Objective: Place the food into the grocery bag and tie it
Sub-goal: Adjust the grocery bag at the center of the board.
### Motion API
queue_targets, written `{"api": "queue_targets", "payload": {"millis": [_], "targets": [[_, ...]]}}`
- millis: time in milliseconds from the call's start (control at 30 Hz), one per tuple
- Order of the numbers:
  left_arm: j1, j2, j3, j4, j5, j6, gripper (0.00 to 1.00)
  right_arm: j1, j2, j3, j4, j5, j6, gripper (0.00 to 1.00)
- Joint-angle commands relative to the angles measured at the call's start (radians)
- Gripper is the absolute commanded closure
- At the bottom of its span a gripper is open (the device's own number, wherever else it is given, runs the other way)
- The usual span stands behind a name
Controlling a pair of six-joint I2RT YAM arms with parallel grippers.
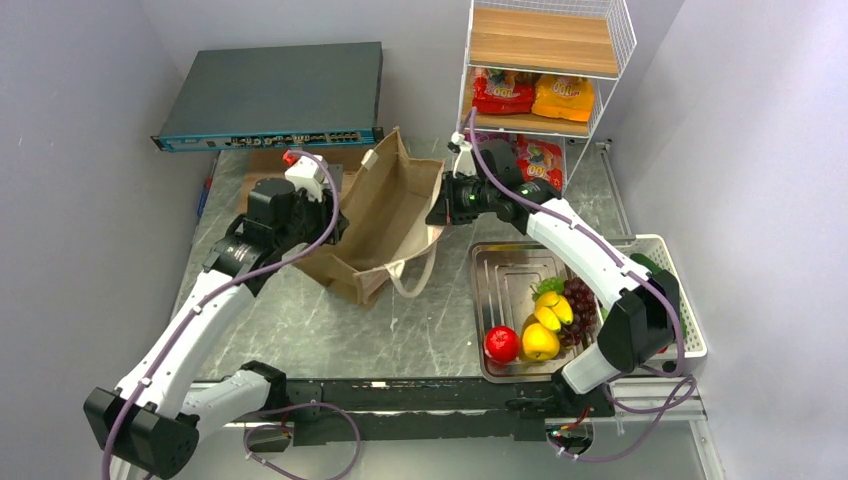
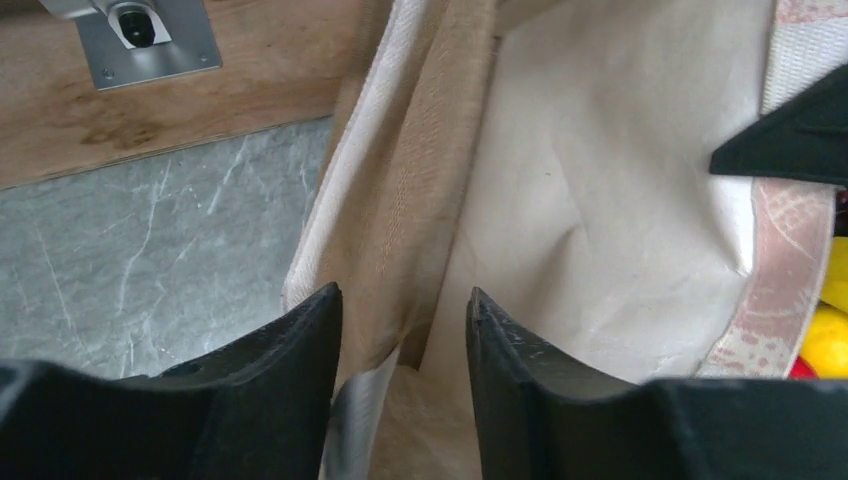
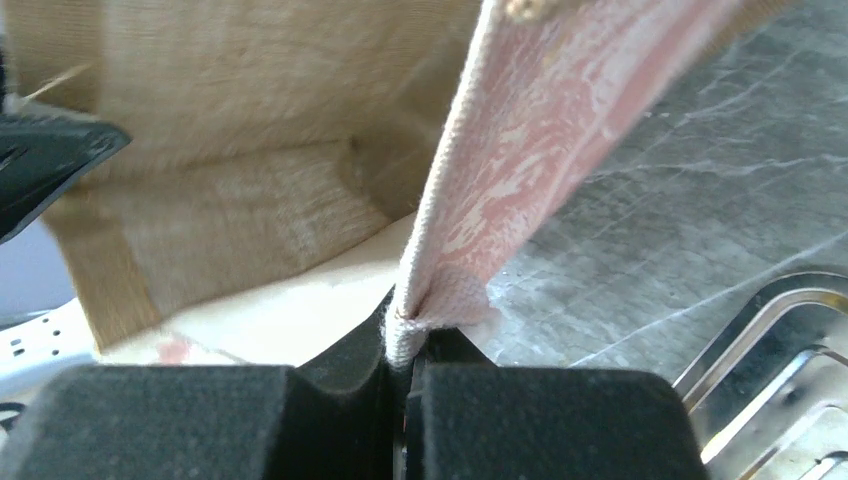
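The brown grocery bag (image 1: 385,205) lies open-mouthed on the marble table, one cream handle (image 1: 415,275) hanging over its near side. My left gripper (image 1: 338,222) is at the bag's left rim, open, with the folded bag edge (image 2: 400,200) loose between its fingers (image 2: 300,370). My right gripper (image 1: 442,208) is at the bag's right rim, shut on the rim itself, which rises taut from the jaws. Food lies in a steel tray (image 1: 500,265): a red apple (image 1: 502,343), yellow fruit (image 1: 541,335) and dark grapes (image 1: 581,305). Snack packets (image 1: 503,92) sit on the rack.
A wire shelf rack (image 1: 545,45) stands at the back right, with one more red packet (image 1: 540,160) at its foot. A dark flat device (image 1: 270,95) leans at the back left. A white basket (image 1: 690,320) sits right of the tray. A wooden board (image 2: 200,110) lies behind the bag.
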Motion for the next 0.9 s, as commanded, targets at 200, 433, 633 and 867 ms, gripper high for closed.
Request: {"api": "queue_targets", "payload": {"millis": [200, 433, 633, 867], "targets": [[0.005, 0.029, 0.054, -0.014, 0.047, 0.031, 0.96, 0.058, -0.081, 0.062, 0.044, 0.006, 0.010, 1.00], [0.005, 0.028, 0.050, -0.012, 0.064, 0.045, 0.63, 0.059, -0.096, 0.043, 0.040, -0.002, 0.004, 1.00], [0.009, 0.086, 0.069, -0.025, 0.099, 0.054, 0.60, 0.060, -0.113, 0.032, 0.044, -0.011, 0.007, 1.00], [0.021, 0.120, 0.102, -0.056, 0.078, 0.040, 1.00, 0.060, -0.111, 0.018, 0.045, -0.014, 0.001, 1.00]]}}
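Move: Between the left hand's parted fingers lies the left rim of the grocery bag, the spot to pinch about 1 cm ahead, 1 cm right and 2 cm lower. The bag's white handle hangs some 9 cm back and 14 cm right of that hand; the wooden board is about 12 cm ahead, 7 cm left and 25 cm below. The right hand grips the opposite rim, at its fingertips; the metal tray lies about 21 cm back, 23 cm right and 22 cm below it. Regripping the left rim of the bag, the left hand shuts, opens to about half and shuts again, easing about 2.5 cm down, with a little right and forward, and tipping slightly down until its fingertips pinch the fabric edge. The right hand keeps its pinch on the other rim and raises it about 3 cm while drawing back and slightly left, towards the left hand. ##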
